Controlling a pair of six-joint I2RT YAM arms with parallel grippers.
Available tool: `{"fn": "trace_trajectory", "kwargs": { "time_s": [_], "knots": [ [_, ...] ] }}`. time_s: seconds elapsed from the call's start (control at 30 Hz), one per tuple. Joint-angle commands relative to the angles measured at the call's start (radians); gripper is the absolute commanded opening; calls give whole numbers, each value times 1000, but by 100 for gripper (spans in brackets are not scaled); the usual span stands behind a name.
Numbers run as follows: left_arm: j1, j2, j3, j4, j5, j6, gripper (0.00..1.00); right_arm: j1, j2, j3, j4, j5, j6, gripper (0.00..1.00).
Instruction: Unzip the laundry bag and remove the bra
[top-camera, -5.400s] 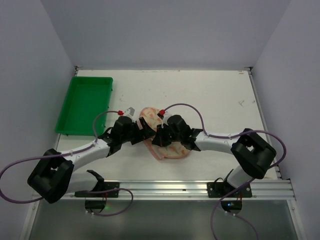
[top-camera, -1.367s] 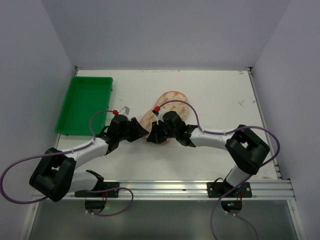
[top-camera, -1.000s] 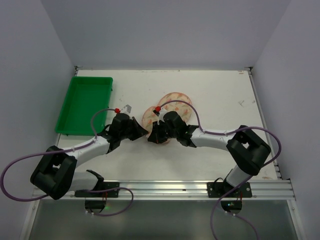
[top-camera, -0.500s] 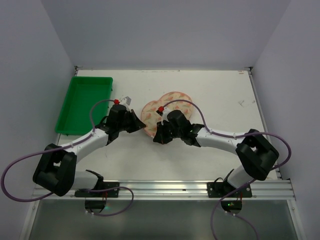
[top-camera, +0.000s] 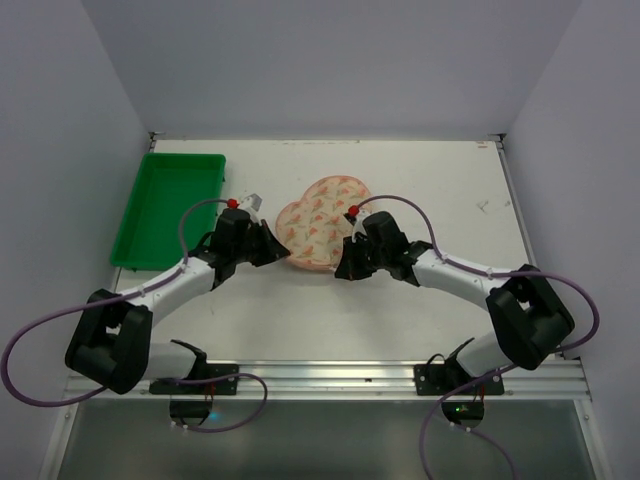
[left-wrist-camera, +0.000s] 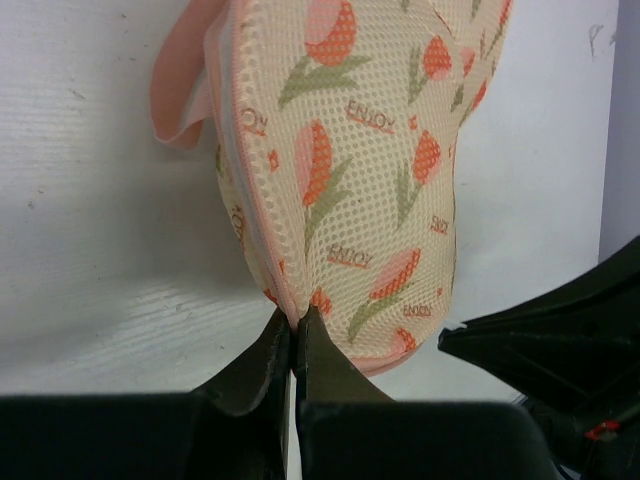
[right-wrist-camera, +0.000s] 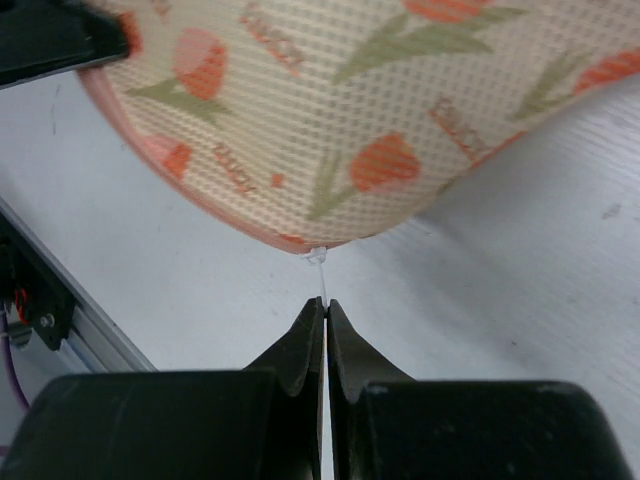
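Note:
The laundry bag (top-camera: 318, 222), cream mesh with a pink-red and green tulip print, lies mid-table between both arms. My left gripper (top-camera: 279, 256) is shut on its near left edge; the left wrist view shows the fingertips (left-wrist-camera: 291, 318) pinching the pink zip edging (left-wrist-camera: 262, 240), with the pink loop (left-wrist-camera: 178, 92) hanging at the left. My right gripper (top-camera: 341, 269) sits at the bag's near right edge. In the right wrist view it (right-wrist-camera: 325, 303) is shut on a thin white zip pull (right-wrist-camera: 319, 268) coming off the bag's rim (right-wrist-camera: 300, 243). The bra is hidden.
A green plastic tray (top-camera: 170, 208) stands at the table's left side, beyond the left arm. The metal rail (top-camera: 330, 378) with both arm bases runs along the near edge. White walls close in the back and both sides.
The right gripper has slid to the right along the bag's near edge. The bag has swung away from the arms and now shows as a wider, flatter shape. The left gripper has closed on the bag.

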Motion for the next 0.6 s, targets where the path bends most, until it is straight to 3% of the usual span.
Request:
{"fn": "trace_trajectory", "kwargs": {
  "time_s": [0.0,0.37,0.57],
  "knots": [
    [21,-40,-2,-3,-16,40,0,-57,-29,-20,-53,-2,13,0],
    [12,-105,-133,56,64,-49,0,-88,-38,-38,-19,10,34,0],
    [-123,-173,-210,96,-14,-147,0,-90,-66,-19,-21,32,-1,0]
  ]
}}
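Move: About 10 cm to the right and 2 cm back of the left fingers, which pinch the laundry bag's near edge, lies the zipper slider; the bag's middle is some 8 cm ahead, 8 cm right and a little lower. The green tray stands roughly 26 cm left and 10 cm ahead. From the right fingers, closed on the cord of the pull, the slider is about 1 cm ahead and 2 cm left, the bag's middle some 12 cm ahead and 3 cm left. Drawing the pinched near edge of the laundry bag towards the robot, the left hand rises a touch, then goes back about 5 cm and sinks some 2 cm, tilting slightly. First, the right hand finishes its pull on the zipper cord, about 2 cm right and 1 cm forward with a small clockwise turn, then holds nearly still; both grippers stay shut. ##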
